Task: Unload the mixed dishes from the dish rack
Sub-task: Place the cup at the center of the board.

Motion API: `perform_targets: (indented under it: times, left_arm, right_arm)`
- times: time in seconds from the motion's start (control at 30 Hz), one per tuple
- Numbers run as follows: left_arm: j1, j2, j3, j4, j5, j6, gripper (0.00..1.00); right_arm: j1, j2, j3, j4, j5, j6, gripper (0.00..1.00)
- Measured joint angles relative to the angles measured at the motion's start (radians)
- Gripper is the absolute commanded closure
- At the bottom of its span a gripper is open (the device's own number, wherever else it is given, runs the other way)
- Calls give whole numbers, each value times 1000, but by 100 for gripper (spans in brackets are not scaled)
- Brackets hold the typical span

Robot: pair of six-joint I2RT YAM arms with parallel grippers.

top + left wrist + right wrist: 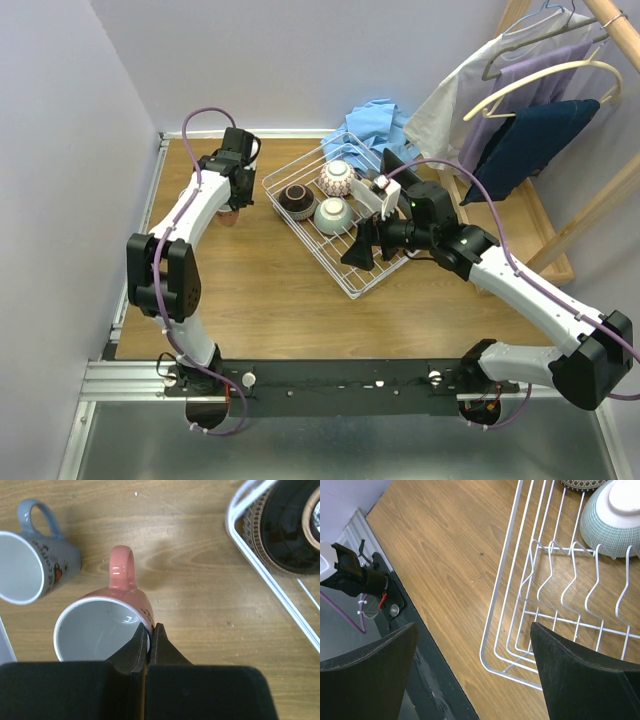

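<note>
The white wire dish rack (345, 270) sits at the middle right of the table. It holds upside-down bowls: a brown one (297, 200), a patterned one (338, 178) and a pale green one (332, 215). At the far left, my left gripper (150, 630) is shut on the rim of an upright pink cup (100, 625), one finger inside and one outside. A grey cup (30, 565) stands beside it. My right gripper (472, 627) hangs open over the rack's near corner (490, 660) with nothing between its fingers. The pale green bowl (612, 520) lies beyond it.
A wooden clothes rack (590, 200) with hangers and garments stands at the right. A blue cloth (380, 125) lies behind the dish rack. Walls close off the left and far sides. A black rail (330, 385) runs along the near edge.
</note>
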Motion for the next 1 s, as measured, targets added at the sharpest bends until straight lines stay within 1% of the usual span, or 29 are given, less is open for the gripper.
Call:
perform_targets:
  times: [0.3, 0.37, 0.4, 0.47, 0.5, 0.57, 0.6, 0.67, 0.7, 0.73, 0.77, 0.8, 0.83, 0.93, 0.97, 1.0]
  left_arm:
    - [67, 128, 41, 71, 57, 42, 100]
    - [78, 152, 57, 77, 68, 45, 96]
    - [82, 163, 67, 79, 73, 47, 91]
    - [85, 178, 77, 85, 80, 50, 87]
    - [88, 180, 78, 87, 82, 52, 80]
    - [90, 180, 78, 87, 89, 56, 73]
    - [90, 180, 79, 88, 91, 59, 66]
    - [90, 180, 84, 88, 95, 61, 61]
    - [89, 180, 88, 89, 98, 63, 55]
    - [89, 180, 90, 93, 99, 63, 52]
    - [89, 180, 90, 95, 101, 62, 50]
    - [89, 178, 90, 95, 102, 61, 43]
    - [90, 175, 90, 94, 105, 58, 42]
    - [90, 149, 87, 92, 113, 48, 32]
    - [90, 130, 87, 91, 117, 43, 31]
    - [90, 103, 84, 92, 123, 38, 27]
  right_arm:
    - [0, -2, 2, -29, 9, -18, 0]
    - [0, -2, 2, -34, 13, -20, 0]
    - [0, -2, 2, -37, 14, -21, 0]
    - [0, -2, 2, -45, 21, -23, 0]
    - [0, -2, 2, -48, 26, -23, 0]
    - [0, -2, 2, -51, 30, -24, 0]
    - [0, -2, 2, -53, 34, -24, 0]
    - [0, -2, 5, -60, 44, -24, 0]
    - [0, -2, 6, -63, 50, -25, 0]
    - [0, -2, 11, -68, 55, -25, 0]
    - [0, -2, 16, -71, 58, -25, 0]
    - [0, -2, 22, -72, 63, -26, 0]
    - [0, -2, 32, -76, 71, -27, 0]
    - [0, -3, 56, -87, 91, -35, 0]
    - [0, -3, 66, -95, 99, -39, 0]
    - [0, -3, 76, -102, 109, -44, 0]
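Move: My left hand already pinches the pink cup by its right-hand rim. The clear spot on the board where the cup goes lies about 5 cm ahead, 5 cm left and 12 cm below. The blue cup stands about 11 cm left of that spot and 2 cm farther out. The rack's near-left corner is some 8 cm right and 11 cm ahead of the hand, the black bowl 16 cm right and 8 cm ahead. From my right hand the spot is roughly 35 cm left, 22 cm ahead and 20 cm below. I carry the pink cup on with my left hand, forward and down together by about 4 cm each and a little left, onto the bare board beside the blue cup. There I stop, open my fingers to more than half their width to let go of the rim, and rise straight off it by some 3 cm, hardly turning the wrist. ##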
